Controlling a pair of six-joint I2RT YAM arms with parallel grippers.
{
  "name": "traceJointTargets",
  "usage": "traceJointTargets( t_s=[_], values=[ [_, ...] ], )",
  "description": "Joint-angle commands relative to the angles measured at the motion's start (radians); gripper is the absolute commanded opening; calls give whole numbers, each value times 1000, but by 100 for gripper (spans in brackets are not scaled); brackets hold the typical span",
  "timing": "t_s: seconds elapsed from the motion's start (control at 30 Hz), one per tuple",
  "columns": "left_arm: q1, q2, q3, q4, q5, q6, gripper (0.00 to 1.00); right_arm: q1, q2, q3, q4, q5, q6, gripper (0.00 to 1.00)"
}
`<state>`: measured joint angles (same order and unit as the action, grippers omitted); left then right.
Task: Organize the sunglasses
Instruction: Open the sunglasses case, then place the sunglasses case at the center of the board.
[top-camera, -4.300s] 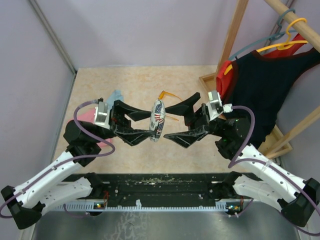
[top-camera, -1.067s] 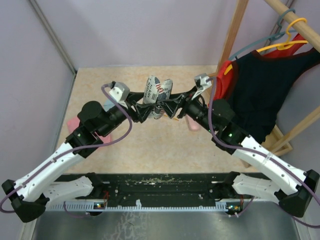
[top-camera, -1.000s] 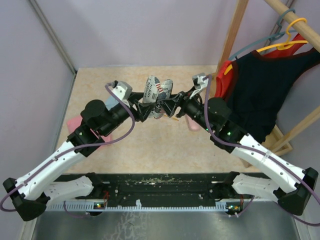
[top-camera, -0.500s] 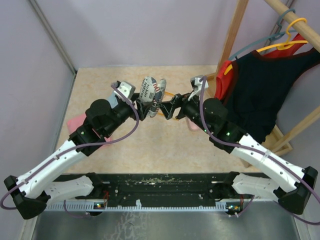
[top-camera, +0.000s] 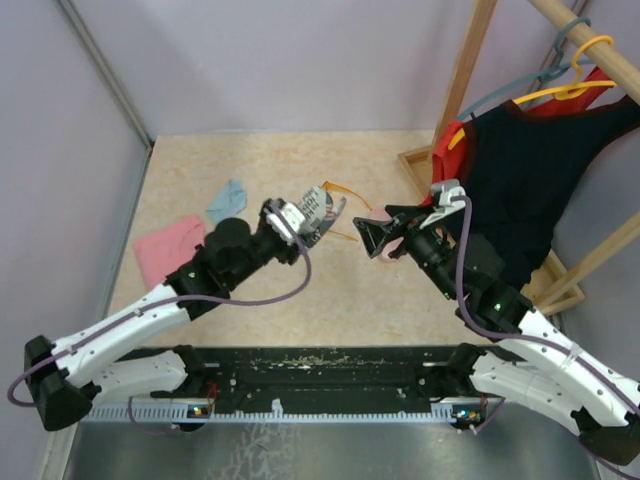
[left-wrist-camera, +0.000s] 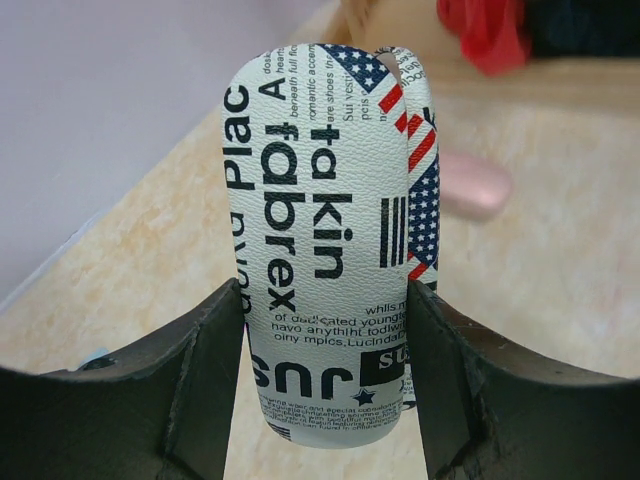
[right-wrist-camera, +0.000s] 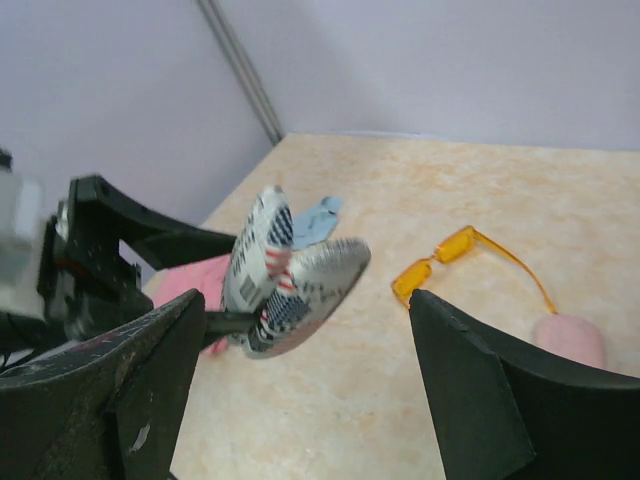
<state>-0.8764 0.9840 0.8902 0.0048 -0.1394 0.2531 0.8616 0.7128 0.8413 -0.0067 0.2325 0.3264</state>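
Note:
My left gripper (top-camera: 312, 222) is shut on one half of the black-and-white printed case (top-camera: 318, 208), held above the table; in the left wrist view the case (left-wrist-camera: 325, 240) stands upright between the fingers (left-wrist-camera: 205, 380). The right wrist view shows this case (right-wrist-camera: 290, 280) hinged open like a clamshell. My right gripper (top-camera: 374, 237) is open and empty, just right of the case. The orange translucent sunglasses (right-wrist-camera: 440, 262) lie on the table beyond it, partly visible from above (top-camera: 343, 192). The black-framed sunglasses are out of view.
A pink oblong case (right-wrist-camera: 570, 340) lies on the table by my right gripper. A pink cloth (top-camera: 165, 247) and a blue cloth (top-camera: 227, 200) lie at the left. A wooden rack (top-camera: 470, 80) with hung clothes (top-camera: 520, 170) stands at the right.
Both grippers were at the printed case. The right gripper has let go and drawn back to the right, open. The left gripper has brought the opened case lower.

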Motion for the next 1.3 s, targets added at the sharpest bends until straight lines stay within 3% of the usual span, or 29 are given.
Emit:
traceJointTargets(
  t_s=[0.0, 0.37, 0.53, 0.73, 0.93, 1.03, 1.27],
  values=[
    [-101, 97, -104, 99, -107, 283, 0, 4, -66, -40, -35, 132, -39, 82],
    [-290, 367, -292, 405, -378, 555, 2, 4, -151, -88, -100, 162, -45, 82],
    [-375, 511, -381, 733, -567, 797, 1, 4, -152, -101, -111, 154, -35, 81],
    [-438, 764, -477, 1312, -688, 1105, 1, 4, -152, -108, -116, 143, -29, 81],
    [-482, 1003, -493, 1777, -712, 1349, 25, 5, -148, -107, -122, 128, -27, 81],
    [-504, 1046, -491, 1782, -710, 1326, 28, 4, -144, -104, -125, 123, -27, 81],
    [-529, 1024, -501, 1675, -707, 1203, 45, 4, -139, -99, -129, 120, -30, 81]
  ],
)
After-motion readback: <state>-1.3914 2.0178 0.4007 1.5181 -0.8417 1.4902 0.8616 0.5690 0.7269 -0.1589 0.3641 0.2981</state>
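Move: The newspaper-print sunglasses case is already open in the left fingers. The bare patch of table it goes to lies nearly straight below the left hand, about 5 cm to the right, 1 cm back and 25 cm down. Also at table height, the orange sunglasses lie some 17 cm ahead and 9 cm right of the left hand; the pink case is 14 cm ahead and 21 cm right. From the right hand that patch is about 2 cm ahead, 8 cm left and 31 cm down. The open newspaper-print case, still pinched by the left fingers, is lowered some 22 cm towards the bare table short of the orange sunglasses, quickly at first and then easing, drifting slightly right and back. The left hand rolls about 75 degrees clockwise, seen from behind it. The empty, open right hand backs off rightward and sinks, about 5 cm each. ##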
